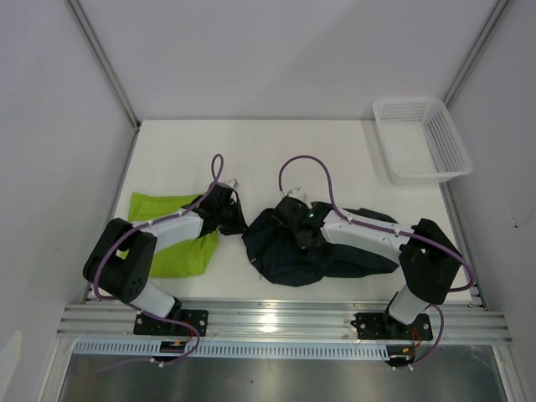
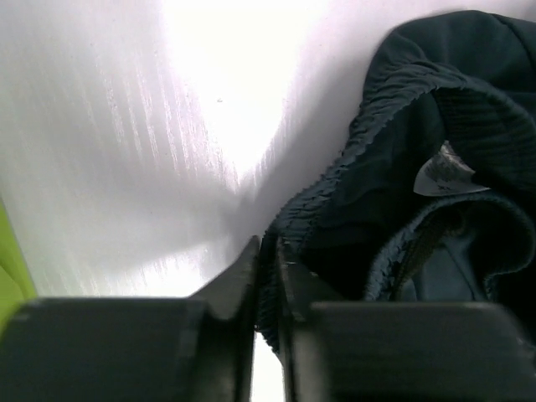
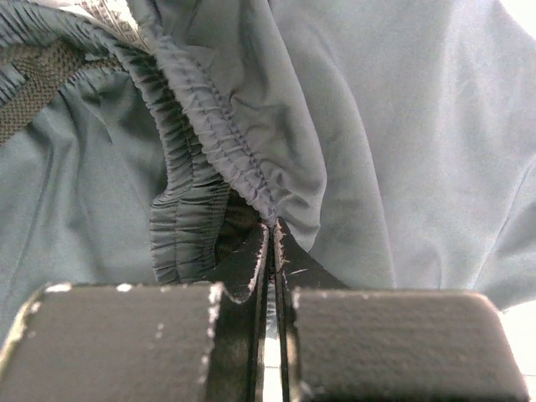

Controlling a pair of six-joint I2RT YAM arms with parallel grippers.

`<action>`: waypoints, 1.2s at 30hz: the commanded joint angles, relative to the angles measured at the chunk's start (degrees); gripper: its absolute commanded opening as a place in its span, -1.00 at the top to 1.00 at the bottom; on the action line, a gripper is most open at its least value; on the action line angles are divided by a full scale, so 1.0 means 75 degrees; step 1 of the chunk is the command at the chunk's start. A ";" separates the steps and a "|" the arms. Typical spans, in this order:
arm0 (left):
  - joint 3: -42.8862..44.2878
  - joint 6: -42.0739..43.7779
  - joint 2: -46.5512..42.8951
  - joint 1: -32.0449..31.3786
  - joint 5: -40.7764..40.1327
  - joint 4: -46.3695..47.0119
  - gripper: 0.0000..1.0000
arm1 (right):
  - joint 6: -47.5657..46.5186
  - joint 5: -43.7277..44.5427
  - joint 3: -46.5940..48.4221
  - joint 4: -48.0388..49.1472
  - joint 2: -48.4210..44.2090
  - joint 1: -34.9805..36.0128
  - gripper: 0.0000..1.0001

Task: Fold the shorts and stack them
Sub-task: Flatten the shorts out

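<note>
The dark navy-teal shorts (image 1: 335, 255) lie crumpled on the white table, right of centre. The lime green shorts (image 1: 172, 239) lie folded flat at the left, under my left arm. At the dark pair's left edge, my left gripper (image 1: 238, 220) is shut on the ribbed waistband; the wrist view shows the dark shorts (image 2: 435, 109) with their edge pinched in my left gripper (image 2: 268, 255). My right gripper (image 1: 296, 233) rests on top of the heap. In its wrist view the right gripper (image 3: 272, 228) is shut on the gathered waistband of the dark shorts (image 3: 402, 126).
A white mesh basket (image 1: 419, 138) stands at the back right corner. A white label (image 2: 444, 172) shows inside the dark waistband. A sliver of green shorts (image 2: 7, 276) shows at the left wrist view's edge. Cage posts and walls bound the table.
</note>
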 commanded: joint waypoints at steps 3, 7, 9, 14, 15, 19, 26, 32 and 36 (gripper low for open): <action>0.0251 0.0083 0.0127 0.0035 -0.0004 0.0084 1.00 | 0.0045 0.0295 0.0101 -0.0257 -0.0550 -0.0083 1.00; 0.0262 0.0118 -0.0130 0.0047 -0.0214 -0.0021 1.00 | 0.0068 0.0365 0.0089 -0.0409 -0.0901 -0.0130 1.00; 0.0262 0.0165 -0.0491 0.0035 -0.0588 -0.0232 1.00 | 0.0103 0.0401 0.0077 -0.0526 -0.1089 -0.0142 1.00; 0.0426 0.0318 -0.1114 0.0035 -0.1069 -0.0770 1.00 | 0.0208 0.0424 -0.0075 -0.0679 -0.1394 -0.0130 1.00; 0.0461 0.0353 -0.1312 0.0035 -0.1209 -0.0841 1.00 | 0.0209 0.0413 -0.0110 -0.0679 -0.1452 -0.0141 1.00; 0.0403 0.0598 -0.1934 0.0035 -0.1504 -0.0983 1.00 | 0.0232 0.0343 -0.0426 -0.0586 -0.1441 -0.0212 0.99; -0.0065 0.0833 -0.3304 0.0024 -0.1726 -0.0655 1.00 | 0.0314 0.0003 -0.0790 -0.0129 -0.1031 -0.0270 0.84; -0.0194 0.0962 -0.3330 -0.0199 -0.1598 -0.0468 1.00 | 0.0291 -0.0337 -0.0931 0.0234 -0.0972 -0.0201 0.07; -0.0171 0.1021 -0.3493 -0.0258 -0.1609 -0.0420 1.00 | 0.0267 -0.0805 -0.1223 0.0691 -0.0926 -0.0107 -0.11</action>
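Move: The dark shorts' left waistband end sits at the left fingertips, about 1 cm to the right and 1 cm below, with the fingers partly open around its edge. The folded green shorts lie about 20 cm to the left and roughly 1 cm back of that hand. The right fingers are already shut on a waistband fold of the dark shorts. From the right hand, the spread leg lies some 15 cm to the right, level front to back and about 3 cm down. The dark shorts' left waistband end is pinched as the left fingers shut, then raised about 11 cm and drawn 3 cm left, the fingertips tilting forward some 20 degrees. Meanwhile the right hand lifts its fold about 4 cm while moving right, lowers it again while edging back, and opens halfway to let go. ##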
